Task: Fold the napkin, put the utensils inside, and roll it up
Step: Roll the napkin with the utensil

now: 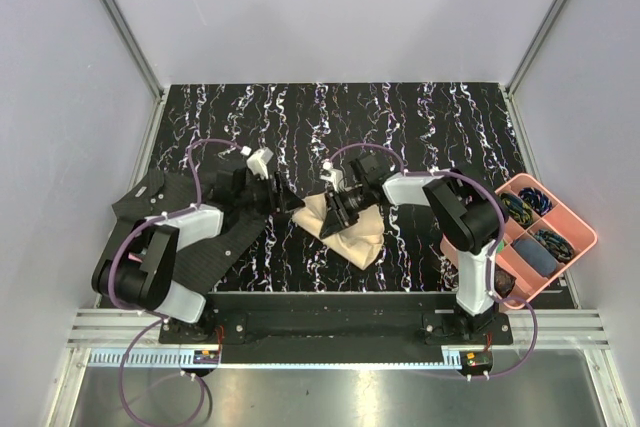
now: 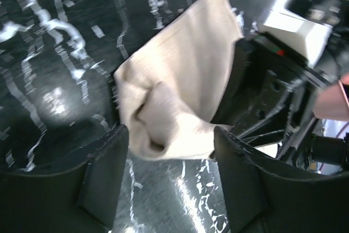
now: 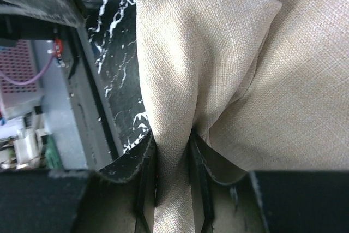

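The beige napkin [image 1: 352,229] lies bunched at the table's middle. My right gripper [image 1: 338,209] is shut on a pinched fold of the napkin [image 3: 173,151], which runs up between its fingers. My left gripper [image 1: 291,202] is open just left of the cloth, its fingers [image 2: 103,173] wide apart, with the napkin's rolled edge [image 2: 174,113] just beyond the tips. The spoon and the stick utensil are hidden or out of view.
A pink tray [image 1: 575,247] with small coloured items stands at the right edge. A black dotted mat [image 1: 225,247] lies under the left arm. The tabletop [image 1: 420,127] is black with white marbling, and grey walls stand around it.
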Controlling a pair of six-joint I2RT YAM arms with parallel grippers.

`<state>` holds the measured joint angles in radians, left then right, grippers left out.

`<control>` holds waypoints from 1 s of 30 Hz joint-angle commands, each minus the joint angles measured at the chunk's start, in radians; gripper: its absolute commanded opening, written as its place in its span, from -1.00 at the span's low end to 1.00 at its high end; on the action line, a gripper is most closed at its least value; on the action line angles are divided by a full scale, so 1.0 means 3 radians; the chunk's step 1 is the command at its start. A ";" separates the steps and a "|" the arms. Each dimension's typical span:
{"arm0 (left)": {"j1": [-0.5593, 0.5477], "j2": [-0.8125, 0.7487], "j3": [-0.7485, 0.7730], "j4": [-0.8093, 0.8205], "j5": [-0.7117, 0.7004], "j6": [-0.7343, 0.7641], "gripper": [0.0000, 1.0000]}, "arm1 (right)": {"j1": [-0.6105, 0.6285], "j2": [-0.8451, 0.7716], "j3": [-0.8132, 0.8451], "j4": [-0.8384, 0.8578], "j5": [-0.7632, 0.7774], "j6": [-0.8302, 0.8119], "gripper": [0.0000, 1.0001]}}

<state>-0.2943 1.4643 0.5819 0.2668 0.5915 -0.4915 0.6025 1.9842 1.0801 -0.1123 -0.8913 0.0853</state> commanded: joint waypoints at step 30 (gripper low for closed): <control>-0.0195 0.0999 0.0683 -0.0224 0.0227 -0.0095 -1.00 | -0.0234 -0.0416 0.0286 -0.0551 0.0653 0.0033 0.40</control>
<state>-0.3496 1.7439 0.7326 0.3107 0.6613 -0.5575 0.5339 1.9808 1.1404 -0.2287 -0.9203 0.1207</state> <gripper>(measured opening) 0.013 0.674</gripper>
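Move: The napkin's rolled left end lies about 4 cm to the left hand's right, roughly level fore and aft, some 4 cm below its open fingers. The napkin's flat part is about 17 cm right and 8 cm back from the left hand, and the dark shirt about 20 cm left and 8 cm back. The right hand already grips the roll; from it that left end lies some 8 cm left and 3 cm ahead, the flat part about 7 cm right and 2 cm back. The left fingers shut on the napkin's rolled left end and pinch a fold of it, after the hand comes about 4 cm right and 3 cm down onto it, then edges slightly forward. The right hand keeps its grip on the roll at first while tilting some 10 degrees, then opens, lets go and eases a couple of centimetres forward, right and up. ##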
